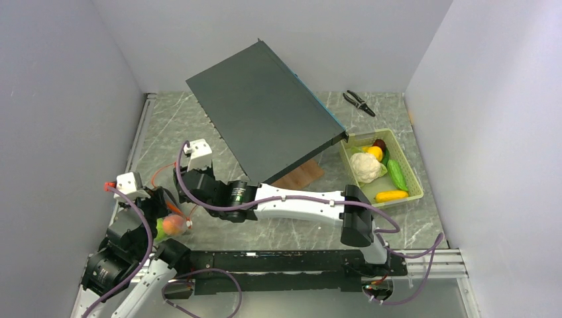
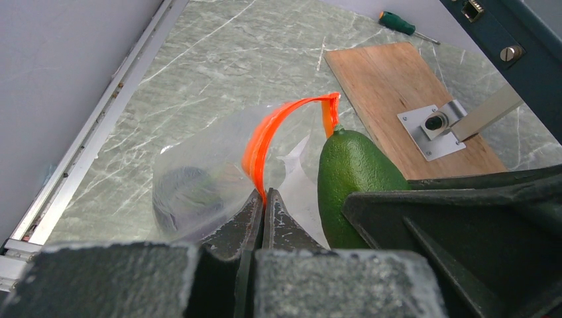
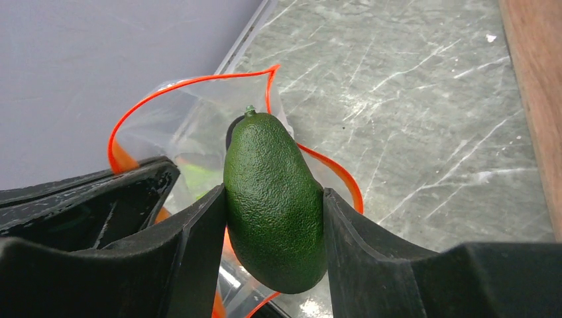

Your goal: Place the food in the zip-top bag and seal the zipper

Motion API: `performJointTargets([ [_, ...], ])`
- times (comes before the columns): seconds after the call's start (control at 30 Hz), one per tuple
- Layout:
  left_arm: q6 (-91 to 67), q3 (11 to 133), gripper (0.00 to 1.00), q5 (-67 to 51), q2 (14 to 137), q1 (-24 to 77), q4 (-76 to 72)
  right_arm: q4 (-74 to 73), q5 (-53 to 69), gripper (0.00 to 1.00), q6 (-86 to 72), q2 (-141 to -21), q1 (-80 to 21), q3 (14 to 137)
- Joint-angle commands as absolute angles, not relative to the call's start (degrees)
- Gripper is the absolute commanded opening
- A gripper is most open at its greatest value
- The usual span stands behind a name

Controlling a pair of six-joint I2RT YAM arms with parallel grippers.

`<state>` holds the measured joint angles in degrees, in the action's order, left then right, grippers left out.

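My left gripper point(image 2: 265, 195) is shut on the orange-red zipper point(image 2: 265, 129) of the clear zip-top bag point(image 2: 199, 179), and the bag's mouth stands open in a loop point(image 3: 192, 83). My right gripper point(image 3: 273, 199) is shut on a green, pebbly toy fruit point(image 3: 268, 165), stem end pointing into the bag's mouth. In the top view both grippers meet at the left, the left gripper point(image 1: 166, 212) beside the right gripper point(image 1: 189, 182). An orange piece point(image 1: 173, 225) and a dark shape point(image 2: 185, 189) show through the bag. More food lies in the pale green tray point(image 1: 414, 180): cauliflower point(image 1: 365, 165), a yellow piece point(image 1: 391, 195).
A big dark panel point(image 1: 265, 112) leans tilted over the table's middle on a bracket above a wooden board point(image 2: 411, 99). A screwdriver point(image 2: 397, 23) lies beyond the board and pliers point(image 1: 359, 103) at the back. Grey walls close in left, right and behind; a metal rail point(image 2: 93, 132) runs along the left.
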<state>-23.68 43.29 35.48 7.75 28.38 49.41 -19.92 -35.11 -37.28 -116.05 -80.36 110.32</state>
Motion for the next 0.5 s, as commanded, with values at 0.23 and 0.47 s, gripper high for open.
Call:
performJointTargets([
  [0.23, -24.2, 43.8, 0.00, 36.7, 8.7, 28.6, 48.7, -17.7, -35.8, 0.62, -34.6, -117.8, -80.2, 113.4],
  [0.47, -24.2, 43.9, 0.00, 36.5, 9.3, 28.6, 48.9, -19.1, -35.9, 0.79, -35.2, -117.4, -80.1, 113.6],
])
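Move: The right hand already holds the avocado over the bag's open mouth; the zip-top bag's middle lies some 9 cm below that hand and 2 cm to its left. Inside, the peach sits about 4 cm back and 2 cm left of the hand, the eggplant about 4 cm ahead and 4 cm left, both some 12 cm down. From the left hand, the bag's middle is roughly 2 cm ahead, 5 cm right and 9 cm below. Release the avocado into the bag: keep the right hand almost still above the mouth, then spread its fingers from half open to about three-quarters open, letting the hand sink about 1 cm as they part. Keep the left gripper still and shut on the orange rim, so the mouth stays open. ##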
